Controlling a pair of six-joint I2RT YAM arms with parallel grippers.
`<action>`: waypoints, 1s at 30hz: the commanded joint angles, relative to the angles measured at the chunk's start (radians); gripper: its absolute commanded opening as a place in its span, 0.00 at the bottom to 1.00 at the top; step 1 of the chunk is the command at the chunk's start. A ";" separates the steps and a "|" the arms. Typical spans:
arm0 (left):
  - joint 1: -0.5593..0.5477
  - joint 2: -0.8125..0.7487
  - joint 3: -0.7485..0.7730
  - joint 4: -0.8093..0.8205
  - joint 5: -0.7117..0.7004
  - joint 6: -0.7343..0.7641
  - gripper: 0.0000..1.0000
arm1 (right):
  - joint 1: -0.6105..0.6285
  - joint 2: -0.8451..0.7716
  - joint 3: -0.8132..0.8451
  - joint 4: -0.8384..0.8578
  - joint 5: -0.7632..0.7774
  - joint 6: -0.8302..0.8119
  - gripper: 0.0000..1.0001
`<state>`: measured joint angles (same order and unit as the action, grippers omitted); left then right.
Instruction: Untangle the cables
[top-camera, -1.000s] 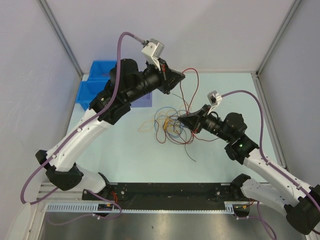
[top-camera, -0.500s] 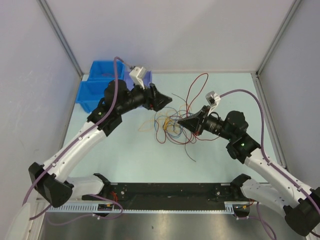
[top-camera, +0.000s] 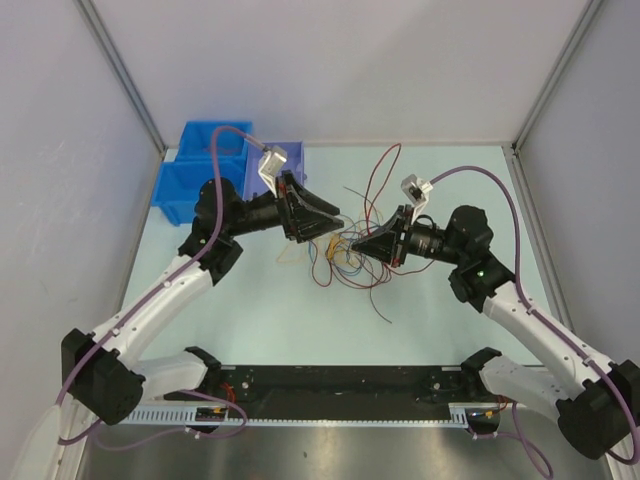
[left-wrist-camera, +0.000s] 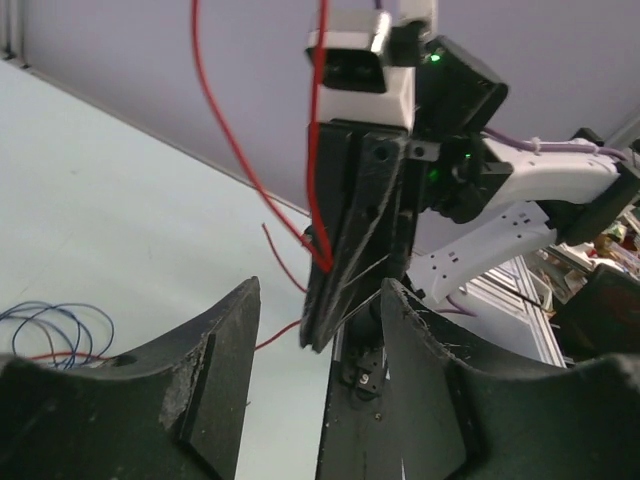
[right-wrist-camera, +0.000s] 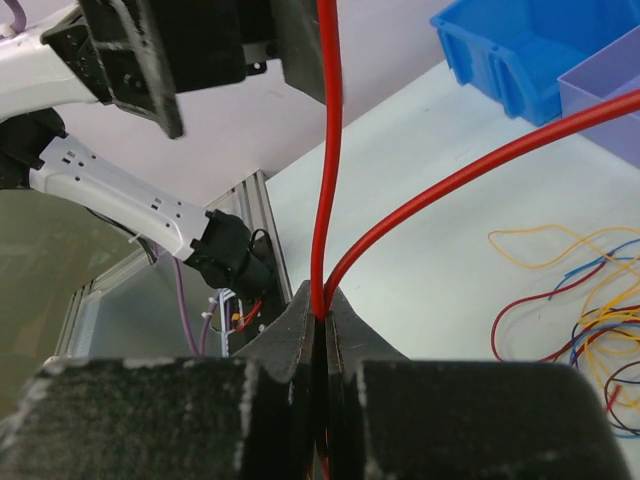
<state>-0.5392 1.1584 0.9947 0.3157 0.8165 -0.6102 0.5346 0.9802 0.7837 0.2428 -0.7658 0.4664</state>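
Observation:
The cables (top-camera: 345, 258) lie in a loose tangle of red, orange, yellow, blue and dark wires at the table's middle. My right gripper (top-camera: 361, 243) is shut on a red cable (right-wrist-camera: 325, 150), which arches up and back from the jaws (top-camera: 381, 168). My left gripper (top-camera: 335, 218) is open and empty, its tips just left of the right gripper's tips, above the tangle. In the left wrist view my open gripper (left-wrist-camera: 320, 300) frames the right gripper's shut fingers (left-wrist-camera: 345, 270) with the red cable (left-wrist-camera: 318, 150) rising from them. Blue loops (left-wrist-camera: 50, 325) lie on the table.
Two blue bins (top-camera: 190, 180) and a purple bin (top-camera: 292, 158) stand at the back left behind the left arm; they also show in the right wrist view (right-wrist-camera: 530, 45). A grey wall and frame posts enclose the table. A black rail (top-camera: 340, 382) runs along the near edge.
My left gripper has come down from high at the back to the right gripper's tips. The red cable's loop now stands free behind the tangle. The right gripper edged left.

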 joint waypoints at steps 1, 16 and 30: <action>-0.022 0.014 0.012 0.141 0.079 -0.048 0.55 | 0.014 0.017 0.052 0.046 -0.032 -0.003 0.00; -0.127 0.145 0.131 -0.050 -0.042 0.059 0.48 | 0.059 0.025 0.061 0.058 -0.021 -0.012 0.00; -0.151 0.120 0.212 -0.252 -0.290 0.153 0.00 | 0.067 -0.043 0.061 -0.069 0.225 -0.071 0.94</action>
<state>-0.6975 1.3148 1.1297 0.1799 0.6891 -0.5381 0.5938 1.0016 0.7979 0.2241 -0.7105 0.4343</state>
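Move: The red cable stands up out of the right gripper's shut tips. The stretch the open left hand goes for is about 7 cm to its right, level fore-and-aft and 3 cm lower; it lies some 2 cm left of the right hand and 1 cm above it. The right gripper is about 8 cm right of the left hand, 2 cm back and 4 cm below. From the left hand the cable tangle is about 10 cm ahead, 3 cm right and 34 cm down. The red cable, still pinched by the right gripper, is taken over by the left: the left hand reaches about 5 cm to its right and sinks some 2 cm, towards the right fingertips, and its half-open fingers close on the strands just in front of them. The right hand holds nearly still, easing about 1 cm left, and only once the left has shut does it open wide and release the cable. ##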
